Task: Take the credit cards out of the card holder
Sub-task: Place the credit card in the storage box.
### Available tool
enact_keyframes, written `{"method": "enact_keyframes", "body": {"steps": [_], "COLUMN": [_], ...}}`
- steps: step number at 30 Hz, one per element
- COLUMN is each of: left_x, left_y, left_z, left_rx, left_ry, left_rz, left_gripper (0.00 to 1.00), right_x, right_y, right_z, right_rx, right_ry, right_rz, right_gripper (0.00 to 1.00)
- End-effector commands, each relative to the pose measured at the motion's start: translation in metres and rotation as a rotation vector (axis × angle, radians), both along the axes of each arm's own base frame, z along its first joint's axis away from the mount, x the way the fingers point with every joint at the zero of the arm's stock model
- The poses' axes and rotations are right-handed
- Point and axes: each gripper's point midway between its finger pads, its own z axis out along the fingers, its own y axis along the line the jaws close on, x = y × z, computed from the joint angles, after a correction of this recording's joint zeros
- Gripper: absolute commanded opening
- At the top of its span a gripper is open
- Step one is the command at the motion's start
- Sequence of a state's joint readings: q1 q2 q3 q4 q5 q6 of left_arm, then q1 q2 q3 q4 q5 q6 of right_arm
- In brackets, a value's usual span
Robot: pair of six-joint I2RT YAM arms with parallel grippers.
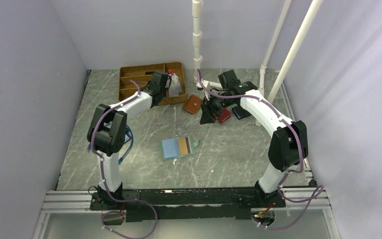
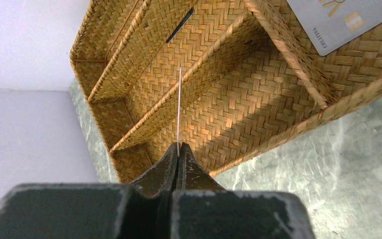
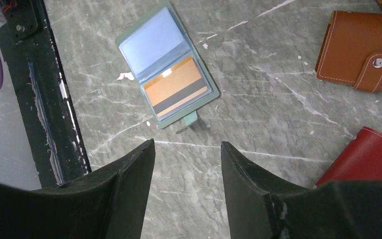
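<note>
The card holder [image 1: 178,147] lies open on the table's middle, light blue with a greenish edge. The right wrist view shows its upper pocket [image 3: 151,46] holding nothing I can see and a tan credit card [image 3: 175,93] with a dark stripe in its lower pocket. My left gripper [image 2: 179,147] is shut on a thin whitish card [image 2: 179,107], seen edge-on, above the woven tray [image 2: 229,99]. A grey card [image 2: 335,20] lies in the tray's right compartment. My right gripper [image 3: 187,144] hangs open above bare table, nothing between its fingers, the holder beyond its tips.
The woven tray [image 1: 129,74] sits at the back left with the left gripper [image 1: 161,82] over it. A brown snap wallet [image 1: 193,104] and a red wallet [image 1: 224,115] lie beside the right gripper [image 1: 209,115]. White poles [image 1: 197,35] stand behind.
</note>
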State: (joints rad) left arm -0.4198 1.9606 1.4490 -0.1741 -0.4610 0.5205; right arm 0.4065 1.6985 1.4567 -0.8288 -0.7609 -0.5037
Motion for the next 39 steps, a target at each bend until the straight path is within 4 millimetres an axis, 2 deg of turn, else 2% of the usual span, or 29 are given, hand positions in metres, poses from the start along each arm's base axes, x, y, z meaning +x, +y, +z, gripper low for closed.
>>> {"method": "enact_keyframes", "body": {"steps": [1,7,8,9,12,15,17,20,23,26,34,39], "left_x": [0.014,0.02,0.02,0.018,0.009,-0.005,-0.011,-0.022,-0.038,-0.055,-0.126,-0.173], "left_y": [0.0,0.007,0.006,0.005,-0.006,-0.015,-0.016,-0.02,-0.026,-0.033,-0.062,-0.07], "left_z": [-0.006,-0.017,-0.017,-0.018,-0.012,0.001,0.014,0.036,0.054,0.077,0.094,0.095], "left_rx": [0.052,0.104,0.101,0.095,0.04,-0.049,-0.098,-0.164,-0.262,-0.389,-0.823,-1.094], "left_ry": [-0.031,-0.038,-0.034,-0.024,0.008,0.047,0.049,0.053,0.068,0.045,0.128,0.162], "left_rz": [-0.007,0.02,0.02,0.018,0.023,0.048,0.076,0.101,0.108,0.101,0.046,0.041], "left_gripper": [0.0,0.0,0.03,0.09,0.35,0.54,0.62,0.65,0.66,0.73,0.79,0.85], "right_x": [0.0,0.0,-0.001,-0.001,-0.001,0.0,-0.001,-0.002,-0.004,-0.007,-0.022,-0.039], "right_y": [0.002,0.002,0.002,0.002,0.002,0.002,0.002,0.002,0.003,0.004,0.005,0.005], "right_z": [0.004,0.003,0.003,0.003,0.002,0.001,0.0,0.001,0.003,0.008,0.026,0.035], "right_rx": [0.028,0.029,0.03,0.03,0.029,0.029,0.029,0.03,0.04,0.058,0.124,0.188], "right_ry": [0.006,0.013,0.014,0.015,0.019,0.022,0.027,0.034,0.023,0.011,-0.06,-0.151], "right_rz": [0.008,0.008,0.009,0.008,0.008,0.008,0.01,0.014,0.026,0.042,0.113,0.17], "right_gripper": [0.54,0.53,0.53,0.53,0.53,0.53,0.52,0.52,0.52,0.52,0.52,0.53]}}
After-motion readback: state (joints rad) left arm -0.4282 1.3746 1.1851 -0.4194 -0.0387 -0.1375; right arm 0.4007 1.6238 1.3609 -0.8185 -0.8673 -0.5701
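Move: The left hand still pinches the card. Its goal, the box's front compartment, lies about 10 cm below, 1 cm ahead and 1 cm right. The middle compartment is some 7 cm farther out. The white-card compartment stands about 5 cm ahead and 16 cm right, the brown holder about 6 cm back and 25 cm right. From the idle right hand, the front compartment is some 18 cm ahead, 33 cm left and 15 cm down. Left hand sinks about 4 cm, opens to release the card, then withdraws back and up some 15 cm, rolling. ##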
